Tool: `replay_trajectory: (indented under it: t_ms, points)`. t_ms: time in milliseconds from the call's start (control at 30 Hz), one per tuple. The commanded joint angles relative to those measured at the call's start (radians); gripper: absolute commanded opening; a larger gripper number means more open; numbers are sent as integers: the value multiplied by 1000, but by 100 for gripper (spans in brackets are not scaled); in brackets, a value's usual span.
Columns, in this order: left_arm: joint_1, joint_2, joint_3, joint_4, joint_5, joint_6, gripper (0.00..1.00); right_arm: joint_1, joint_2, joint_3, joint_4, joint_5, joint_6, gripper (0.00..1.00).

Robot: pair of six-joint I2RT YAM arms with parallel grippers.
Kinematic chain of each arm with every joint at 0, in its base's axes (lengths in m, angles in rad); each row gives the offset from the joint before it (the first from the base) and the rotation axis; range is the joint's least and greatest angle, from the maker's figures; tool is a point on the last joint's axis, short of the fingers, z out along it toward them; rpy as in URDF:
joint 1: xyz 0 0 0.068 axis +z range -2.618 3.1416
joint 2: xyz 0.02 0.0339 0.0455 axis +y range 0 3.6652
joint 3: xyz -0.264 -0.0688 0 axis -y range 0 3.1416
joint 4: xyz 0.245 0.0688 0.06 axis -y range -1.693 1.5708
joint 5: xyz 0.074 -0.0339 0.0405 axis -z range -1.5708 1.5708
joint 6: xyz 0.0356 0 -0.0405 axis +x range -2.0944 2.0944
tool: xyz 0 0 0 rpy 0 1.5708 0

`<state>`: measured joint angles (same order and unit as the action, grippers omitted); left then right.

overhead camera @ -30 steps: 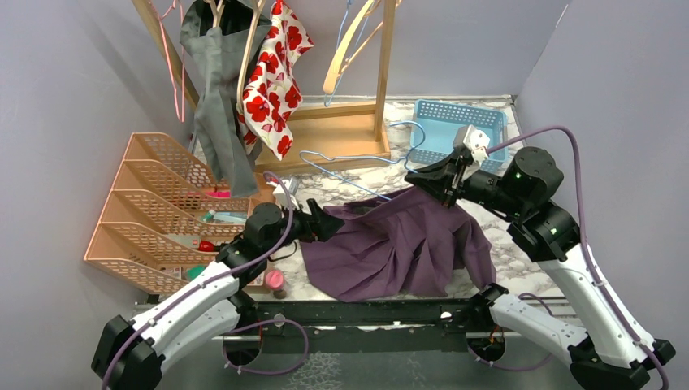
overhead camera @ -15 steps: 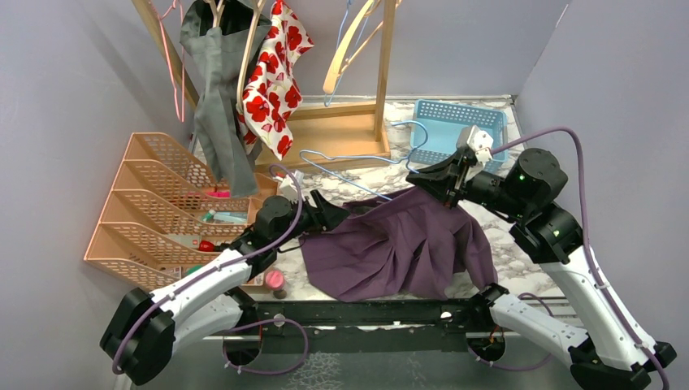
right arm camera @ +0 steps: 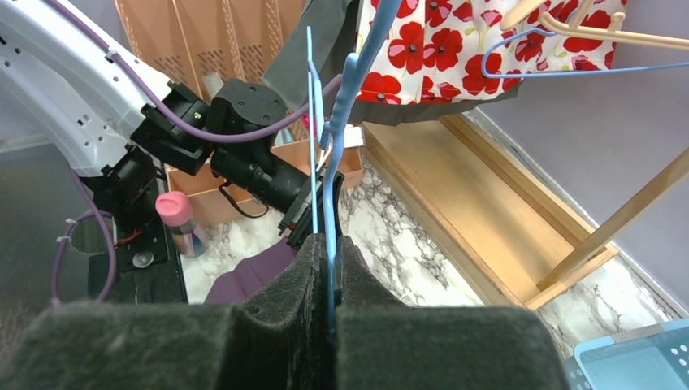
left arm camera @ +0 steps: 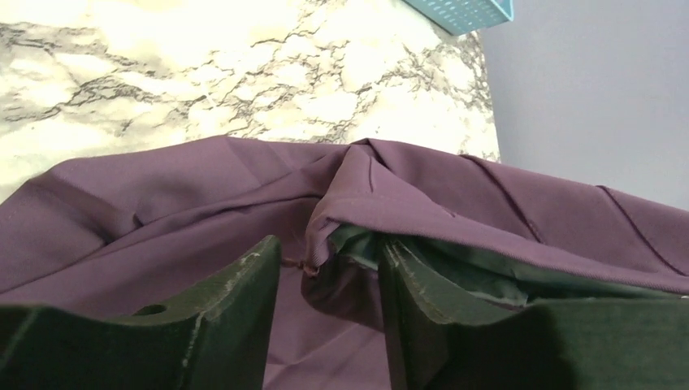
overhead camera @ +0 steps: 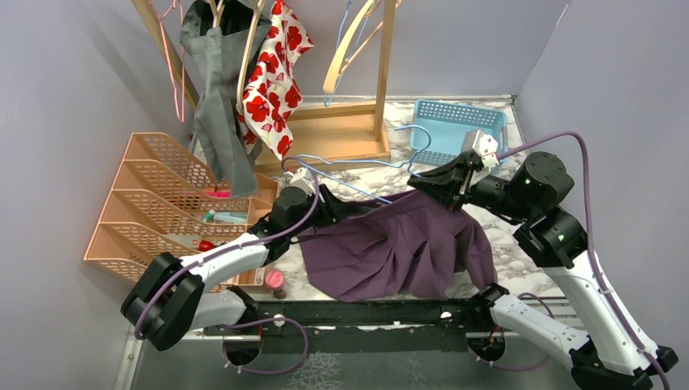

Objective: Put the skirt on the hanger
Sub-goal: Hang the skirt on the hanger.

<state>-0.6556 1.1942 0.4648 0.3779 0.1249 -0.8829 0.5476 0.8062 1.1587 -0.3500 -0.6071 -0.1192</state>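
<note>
The purple skirt (overhead camera: 398, 244) lies crumpled on the marble table, its upper edge lifted toward the right arm. My left gripper (overhead camera: 335, 213) is at the skirt's upper left edge. In the left wrist view the left gripper (left arm camera: 327, 244) is open, and a folded corner of the skirt's waistband (left arm camera: 357, 195) hangs between the two fingers (left arm camera: 236, 301) with a gap on the left side. My right gripper (overhead camera: 420, 180) holds the blue wire hanger (overhead camera: 357, 161) above the skirt. Seen from the right wrist, that gripper (right arm camera: 329, 244) is shut on the hanger (right arm camera: 341, 122).
A wooden clothes rack (overhead camera: 341, 134) at the back carries a grey garment (overhead camera: 215, 106) and a red floral one (overhead camera: 276, 73). An orange organiser (overhead camera: 154, 211) stands at the left, a blue basket (overhead camera: 459, 122) at the back right. A pink-capped bottle (overhead camera: 275, 279) is near the front edge.
My left arm has reached right to the skirt's upper edge and its jaws have narrowed round the waistband. The right gripper with the hanger has shifted slightly right.
</note>
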Motion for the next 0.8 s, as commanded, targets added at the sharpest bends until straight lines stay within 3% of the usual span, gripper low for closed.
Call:
replay_trajectory:
  t_ms: [0,67,167,267,367,567,767]
  points:
    - [2,11,36,91,16,11,45,-3,-24,39,67,-22,15,1]
    - [2,14,38,103,25,15,31,-3,-27,38,61,-18,12,1]
    - [6,10,40,102,29,41,0,-3,-32,36,46,-7,6,1]
    - [37,-34,30,84,23,63,0,-3,-41,36,11,5,-8,1]
    - [87,-98,74,-47,15,112,0,-3,-51,37,-46,2,-47,1]
    - [174,-163,341,-476,13,276,0,-3,-36,40,-211,-13,-161,1]
    - [200,-139,587,-762,-13,416,0,-3,3,41,-267,29,-206,1]
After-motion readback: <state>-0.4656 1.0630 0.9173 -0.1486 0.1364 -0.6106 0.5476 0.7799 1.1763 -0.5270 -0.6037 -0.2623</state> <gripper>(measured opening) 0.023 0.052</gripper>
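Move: The left edge of the skirt's waistband sits almost at the left hand's half-open fingertips, about 1 cm ahead, 1 cm to the right and 1 cm lower. The hanger's free end is some 10 cm left of that hand, 2 cm back and about 20 cm above; the rack base is roughly 24 cm ahead, 14 cm left and 8 cm lower. From the right hand, holding the hanger, that waistband edge lies some 12 cm left, 8 cm ahead and 27 cm below. The left fingers shut on the left edge of the skirt's waistband and pinch it, then the left hand carries it up about 13 cm, swinging left and forward some 5 cm each towards the hanger's free end as the fingertips tip up a little. The right hand keeps its grip on the hanger and eases down a couple of centimetres, slightly back and right. ##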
